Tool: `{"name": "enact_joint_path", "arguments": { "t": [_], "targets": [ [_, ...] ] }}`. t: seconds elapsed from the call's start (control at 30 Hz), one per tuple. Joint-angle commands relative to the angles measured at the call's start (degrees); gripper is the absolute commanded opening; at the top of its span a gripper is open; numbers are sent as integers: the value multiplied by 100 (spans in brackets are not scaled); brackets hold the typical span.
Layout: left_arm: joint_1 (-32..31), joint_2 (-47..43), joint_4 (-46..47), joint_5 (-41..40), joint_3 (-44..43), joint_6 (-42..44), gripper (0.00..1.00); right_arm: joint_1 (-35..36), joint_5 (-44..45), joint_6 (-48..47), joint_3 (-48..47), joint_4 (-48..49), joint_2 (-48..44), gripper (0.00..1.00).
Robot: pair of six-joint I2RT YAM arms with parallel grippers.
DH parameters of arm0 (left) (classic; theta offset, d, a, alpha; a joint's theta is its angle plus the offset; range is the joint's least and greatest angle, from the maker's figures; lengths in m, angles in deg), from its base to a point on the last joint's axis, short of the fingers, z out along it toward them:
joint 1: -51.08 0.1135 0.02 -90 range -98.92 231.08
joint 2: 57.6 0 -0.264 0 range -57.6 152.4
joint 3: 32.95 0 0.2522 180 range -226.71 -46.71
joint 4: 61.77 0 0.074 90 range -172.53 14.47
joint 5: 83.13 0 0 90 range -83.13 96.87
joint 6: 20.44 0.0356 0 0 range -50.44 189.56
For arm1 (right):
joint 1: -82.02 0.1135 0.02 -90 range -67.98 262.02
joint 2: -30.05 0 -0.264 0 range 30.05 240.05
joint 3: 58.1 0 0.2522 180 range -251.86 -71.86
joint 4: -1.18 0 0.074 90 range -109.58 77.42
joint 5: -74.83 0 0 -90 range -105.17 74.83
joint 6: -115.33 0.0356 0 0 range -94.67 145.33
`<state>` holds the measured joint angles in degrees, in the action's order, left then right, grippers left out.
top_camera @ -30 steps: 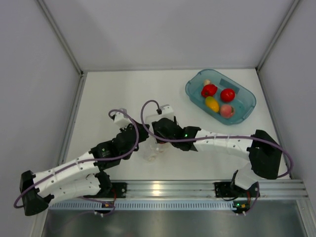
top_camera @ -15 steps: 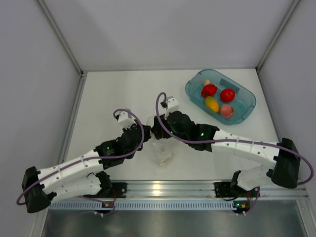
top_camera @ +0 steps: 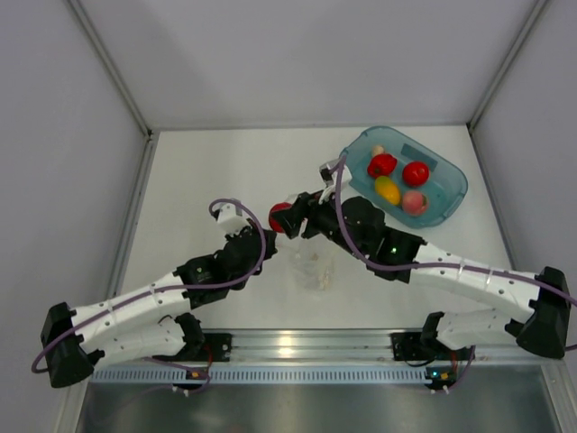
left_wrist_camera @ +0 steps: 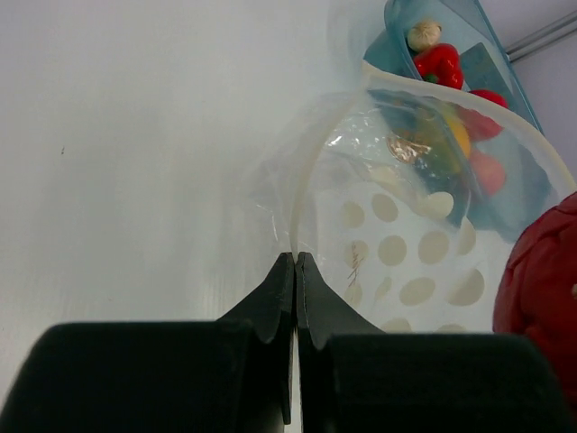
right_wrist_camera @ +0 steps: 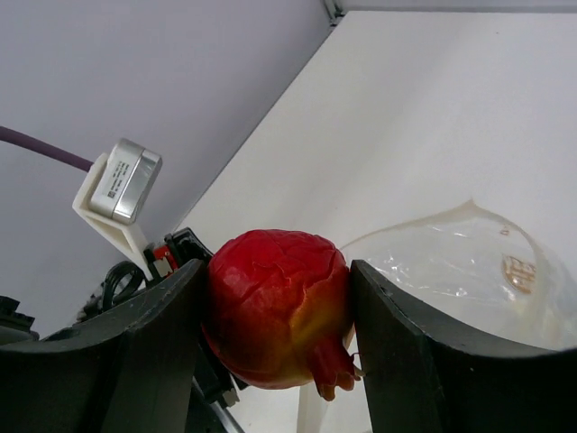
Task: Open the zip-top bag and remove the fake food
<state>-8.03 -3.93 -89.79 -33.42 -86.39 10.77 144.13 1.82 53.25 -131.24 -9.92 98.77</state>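
The zip-top bag (top_camera: 315,268) is a clear, white-dotted pouch hanging from my left gripper between the arms. My left gripper (top_camera: 269,245) is shut on the bag's open rim; in the left wrist view the jaws (left_wrist_camera: 295,258) pinch the white zip strip of the bag (left_wrist_camera: 397,244). My right gripper (top_camera: 281,218) is shut on a red pomegranate-like fake food piece (right_wrist_camera: 275,307), held above and just left of the bag mouth (right_wrist_camera: 460,271). That fruit shows at the right edge of the left wrist view (left_wrist_camera: 541,289).
A teal oval tub (top_camera: 453,185) stands at the back right with a red pepper (top_camera: 382,165), a red tomato (top_camera: 416,173), a yellow piece (top_camera: 388,189) and a peach (top_camera: 414,202) inside. Grey walls enclose the table on three sides.
My right gripper has lifted out of the bag with the red fruit and swung up. The bag has shifted right and sagged. The left gripper keeps its pinch.
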Motion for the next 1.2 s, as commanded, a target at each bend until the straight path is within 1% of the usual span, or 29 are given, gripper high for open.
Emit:
{"name": "enact_joint_path", "arguments": {
  "t": [0.0, 0.07, 0.17, 0.27, 0.3, 0.37, 0.4, 0.43, 0.47, 0.5, 0.6, 0.63, 0.67, 0.7, 0.73, 0.77, 0.83, 0.9, 0.93, 0.97, 1.0, 1.1, 1.13, 1.17],
  "targets": [
    [14, 21, 37, -13, -180, -28, 0, -137, -460, 363, 294, 1236, -35, 18],
    [5, 47, 20, -119, -189, 25, 0, -146, -391, 381, 321, 1343, -114, 18],
    [14, 91, 20, -311, -215, 86, 0, -216, -232, 302, 295, 1203, -386, 18],
    [22, 109, 11, -479, -215, 183, 0, -663, -467, 337, 268, 931, -728, 18],
    [31, 135, -24, -497, -233, 209, 0, -1013, -599, 354, 268, 851, -825, 18],
    [92, 153, -94, -506, -268, 236, 0, -1445, -802, 372, 286, 676, -1132, 18],
    [136, 153, -138, -497, -286, 245, 0, -1899, -890, 346, 338, 510, -1229, 19],
    [172, 135, -190, -506, -303, 271, 0, -2139, -899, 302, 356, 412, -1422, 19],
    [250, 118, -217, -497, -312, 297, 0, -2376, -943, 284, 382, 333, -1502, 19],
    [303, 109, -243, -488, -338, 332, 0, -2901, -1004, 223, 400, 80, -1555, 20],
    [532, -5, -393, -401, -408, 446, 0, -3720, -1022, 38, 383, -431, -1538, 20],
    [628, -84, -411, -252, -426, 551, 0, -4306, -1057, 64, 418, -694, -1416, 20],
    [820, -120, -480, -190, -461, 587, 0, -4599, -1040, 73, 427, -835, -1345, 20],
    [909, -172, -525, -120, -514, 640, 0, -5098, -1031, 38, 409, -950, -1240, 21],
    [1006, -242, -542, -23, -549, 762, 0, -5338, -927, -23, 366, -1360, -987, 21],
    [1164, -278, -647, 4, -593, 824, 0, -5515, -752, -41, 296, -1582, -828, 22],
    [1270, -365, -771, -5, -760, 999, 0, -5962, -443, -155, 137, -1873, -346, 23],
    [1367, -401, -989, -31, -944, 1123, 0, -6157, -381, -208, 128, -1883, -45, 24],
    [1393, -392, -1069, -31, -1015, 1271, 0, -6497, -442, -269, 119, -1865, 261, 24],
    [1463, -384, -1148, -83, -1085, 1369, 0, -6605, -530, -278, 102, -1804, 420, 24],
    [1499, -357, -1488, -162, -1207, 1422, 0, -6754, -530, -305, 84, -1778, 579, 24],
    [1736, -156, -1869, -356, -1638, 1641, 0, -6843, -469, -366, 49, -1602, 1071, 25],
    [1815, -68, -2009, -365, -1787, 1781, 0, -6852, -443, -375, 5, -1567, 1264, 27],
    [1955, -32, -2080, -374, -1841, 1852, 0, -6861, -443, -375, -21, -1566, 1353, 34]
  ]
}}
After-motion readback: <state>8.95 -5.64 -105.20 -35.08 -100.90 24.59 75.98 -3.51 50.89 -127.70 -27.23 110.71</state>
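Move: The fake pomegranate is already in the right fingers, high above the table. The teal bin it goes to has its middle some 28 cm farther out, 33 cm to the right and 26 cm lower. At that same depth, the peach lies about 22 cm ahead and 37 cm right of this hand, the yellow fruit 25 ahead and 30 right. The zip-top bag, pinched by the left hand, has its middle roughly 8 cm to that hand's right, 1 cm back and 8 cm below. The fake pomegranate, kept in its grip, is swept by the right hand some 40 cm right and 16 cm forward, climbing about 7 cm at first, then sinking steeply over the bin's near right corner; the wrist swings about 60 degrees clockwise and tips down. The still-shut left fingers carry the zip-top bag about 10 cm left, rising 6 cm and easing forward. ##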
